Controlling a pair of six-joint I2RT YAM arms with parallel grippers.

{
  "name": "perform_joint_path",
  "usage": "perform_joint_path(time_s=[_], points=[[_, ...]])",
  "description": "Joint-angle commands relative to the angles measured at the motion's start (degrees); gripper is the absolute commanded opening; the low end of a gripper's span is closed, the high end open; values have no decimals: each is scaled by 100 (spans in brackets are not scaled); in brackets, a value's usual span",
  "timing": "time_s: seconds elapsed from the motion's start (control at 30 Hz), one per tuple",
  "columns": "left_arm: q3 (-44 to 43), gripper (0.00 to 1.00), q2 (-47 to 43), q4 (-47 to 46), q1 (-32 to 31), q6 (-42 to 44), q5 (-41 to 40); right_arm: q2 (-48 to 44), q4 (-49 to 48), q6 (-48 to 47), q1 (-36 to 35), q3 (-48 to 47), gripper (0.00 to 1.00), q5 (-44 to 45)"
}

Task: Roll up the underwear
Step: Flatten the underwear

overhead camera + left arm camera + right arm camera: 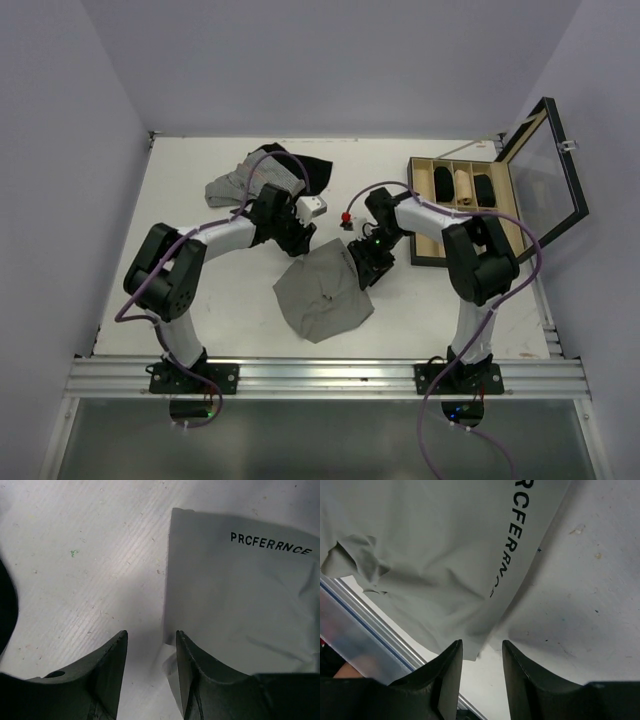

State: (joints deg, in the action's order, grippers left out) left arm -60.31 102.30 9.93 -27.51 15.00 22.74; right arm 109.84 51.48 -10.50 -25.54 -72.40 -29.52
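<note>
The grey underwear (322, 290) lies spread flat on the white table, between the two arms and towards the front. My left gripper (300, 240) is at its far left corner, low over the table. In the left wrist view the jaws (150, 636) are open and empty, and a plain side (240, 590) edge of the underwear runs just beside the right finger. My right gripper (368, 268) is at the cloth's right corner. In the right wrist view it (482, 645) is open, with the corner of the underwear (435, 565) lying just ahead of the gap.
A pinstriped garment (235, 185) and a black garment (305, 170) are piled at the back left. A small white object (313, 208) and a red piece (347, 217) are parts of my arms. A wooden compartment box (420, 205) with its glass lid (545, 170) open stands right. A metal rail (320, 375) runs along the front.
</note>
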Motion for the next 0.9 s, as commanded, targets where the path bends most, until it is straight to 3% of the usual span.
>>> perform_joint_path(time_s=[0.0, 0.2, 0.33, 0.4, 0.63, 0.67, 0.73, 0.87], points=[[-270, 47, 140, -501, 52, -217, 107, 81, 292, -188, -47, -143, 42, 210], [-183, 47, 325, -668, 70, -384, 599, 213, 503, -426, -320, 24, 45, 60], [-156, 42, 501, -660, 79, -490, 810, 379, 608, -558, -486, -19, 41, -1], [-139, 39, 571, -642, 79, -499, 863, 450, 609, -620, -540, -46, 35, -19], [178, 9, 309, -624, 184, -402, 1320, 793, 327, -461, -505, -590, 12, 332], [239, 0, 186, -581, 228, -376, 1329, 880, 301, -479, -496, -704, 6, 402], [292, 0, 62, -545, 403, -358, 1461, 986, 310, -514, -426, -1091, 1, 534], [380, 0, -333, -449, 965, -332, 1698, 1302, 564, -733, -259, -1925, 0, 509]])
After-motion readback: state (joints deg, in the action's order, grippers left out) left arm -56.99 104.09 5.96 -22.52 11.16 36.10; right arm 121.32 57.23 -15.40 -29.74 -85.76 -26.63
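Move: The underwear's left upper corner lies roughly 3 cm below the left hand, about 2 cm to its right and 1 cm nearer the base; the grey garment lies some 18 cm ahead and 7 cm left, the black cloth about 20 cm ahead and 1 cm right. The waistband's near end is about 5 cm straight back from the right hand and 3 cm lower, while the box of rolls stands some 18 cm ahead and 23 cm right. Both grippers shut on the underwear's edges: the left dips about 2 cm down and to the right, pinches the left upper corner, then edges back left and begins to lift. The right draws back about 4 cm while sinking 2 cm and turning slightly counter-clockwise, pinches beside the waistband's near end, then swings some 6 cm forward and a little left, low over the table. ##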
